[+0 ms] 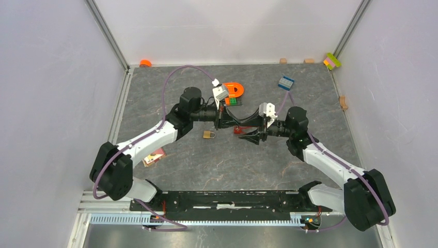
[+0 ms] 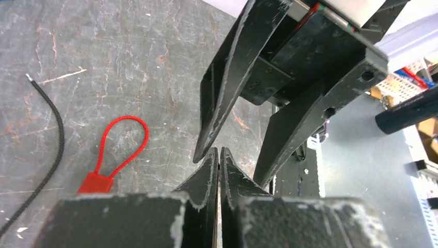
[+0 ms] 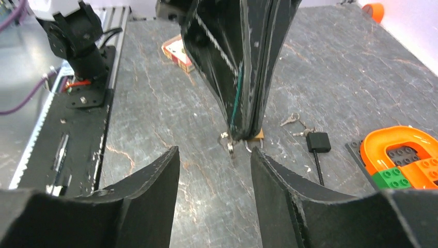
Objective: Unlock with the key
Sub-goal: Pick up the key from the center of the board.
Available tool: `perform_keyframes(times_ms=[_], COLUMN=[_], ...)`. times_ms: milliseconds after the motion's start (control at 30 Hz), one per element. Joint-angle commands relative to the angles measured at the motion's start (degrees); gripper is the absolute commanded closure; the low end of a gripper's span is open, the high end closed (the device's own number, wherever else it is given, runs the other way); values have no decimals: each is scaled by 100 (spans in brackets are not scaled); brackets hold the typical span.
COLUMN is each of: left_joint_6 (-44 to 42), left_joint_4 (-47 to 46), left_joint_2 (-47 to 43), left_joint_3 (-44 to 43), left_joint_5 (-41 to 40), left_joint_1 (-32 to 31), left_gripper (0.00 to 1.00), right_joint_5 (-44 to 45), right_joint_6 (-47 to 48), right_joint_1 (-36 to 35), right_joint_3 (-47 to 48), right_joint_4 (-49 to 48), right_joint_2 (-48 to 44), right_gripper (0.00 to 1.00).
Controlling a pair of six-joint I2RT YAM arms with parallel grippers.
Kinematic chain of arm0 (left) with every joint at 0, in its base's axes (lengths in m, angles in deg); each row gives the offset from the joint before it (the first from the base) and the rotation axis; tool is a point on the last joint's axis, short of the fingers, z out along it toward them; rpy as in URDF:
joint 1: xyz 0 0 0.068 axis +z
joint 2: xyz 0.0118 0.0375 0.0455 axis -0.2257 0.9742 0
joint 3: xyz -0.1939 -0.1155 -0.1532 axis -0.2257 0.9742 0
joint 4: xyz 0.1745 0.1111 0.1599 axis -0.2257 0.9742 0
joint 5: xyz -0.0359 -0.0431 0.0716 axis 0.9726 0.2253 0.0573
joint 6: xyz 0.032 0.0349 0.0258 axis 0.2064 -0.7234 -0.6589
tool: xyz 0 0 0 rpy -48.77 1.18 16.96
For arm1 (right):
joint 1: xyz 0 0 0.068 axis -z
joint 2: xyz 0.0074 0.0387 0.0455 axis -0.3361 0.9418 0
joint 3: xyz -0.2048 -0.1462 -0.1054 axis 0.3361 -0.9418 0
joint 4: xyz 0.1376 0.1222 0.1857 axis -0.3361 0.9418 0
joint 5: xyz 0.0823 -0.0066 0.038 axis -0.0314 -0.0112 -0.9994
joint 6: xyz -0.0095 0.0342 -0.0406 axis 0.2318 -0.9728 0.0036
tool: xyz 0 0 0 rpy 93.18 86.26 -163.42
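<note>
A small brass padlock [image 1: 208,134] lies on the dark table, just left of both grippers. In the right wrist view it peeks out behind the left gripper's tip as the padlock [image 3: 256,135]. My left gripper [image 2: 219,151] is shut, and a small silver key on a ring [image 3: 227,142] hangs from its tip [image 3: 241,135]. My right gripper [image 3: 214,155] faces it, open with nothing between its fingers. Those fingers [image 2: 227,88] straddle the left gripper's tip in the left wrist view. In the top view the two grippers meet near the table's middle, with the left gripper close to the padlock.
A red cable lock [image 2: 116,155] lies under the grippers. A black cable lock [image 3: 317,141] and spare keys [image 3: 291,120] lie further back. An orange and green brick build [image 1: 235,92], a blue brick [image 1: 285,82] and a small card box [image 1: 154,156] lie around.
</note>
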Motion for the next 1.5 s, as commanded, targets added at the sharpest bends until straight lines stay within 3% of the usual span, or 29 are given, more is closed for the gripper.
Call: perform_keyframes(times_ms=[0, 233, 367, 767, 933, 1100, 1200, 1467], left_joint_6=[1471, 2257, 2587, 2543, 2392, 2113, 2006, 1408], left_joint_4=[-1961, -3603, -4423, -4799, -5112, -5446, -5474, -5073], left_joint_2=[46, 177, 294, 202, 191, 191, 194, 96], left_joint_3=[427, 988, 1220, 1448, 1634, 1828, 1838, 1838], left_joint_5=[-208, -242, -245, -300, -212, 47, 158, 189], left_joint_1=[-18, -18, -18, -18, -19, -18, -20, -18], left_gripper=[98, 98, 98, 98, 84, 69, 61, 55], right_joint_5=[-70, 89, 59, 93, 277, 586, 613, 560], right_joint_6=[-1516, -2098, -2432, -2343, -2001, -713, -285, 150], right_joint_1=[20, 45, 99, 219, 330, 370, 355, 360], right_joint_3=[-198, -295, -309, -362, -294, 21, 42, 116], right_joint_4=[-1894, -2496, -2864, -2790, -2324, -696, -284, 246], right_joint_2=[22, 322, 445, 480, 306, 85, -29, -171], right_gripper=[44, 51, 65, 100, 100, 100, 100, 100])
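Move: My left hand still holds the key in its shut, rightward-pointing fingers, the key's middle about 1 cm right of the hand point. From my open right hand the key is about 2 cm left, 1 cm forward and 1 cm higher. The red padlock lies about 5 cm ahead of my right hand, 2 cm left and some 15 cm below; the brass padlock is about 3 cm ahead, 15 cm left, equally low. I pass the key across in the air: my right hand rises about 3 cm, edging forward, and pinches the key, while my left hand lifts slightly and tilts its fingertips up nearly 20 degrees. Then my left fingers open and let go, easing back towards the base, and my right hand keeps its grip, sinking some 4 cm and drawing off to the right. ##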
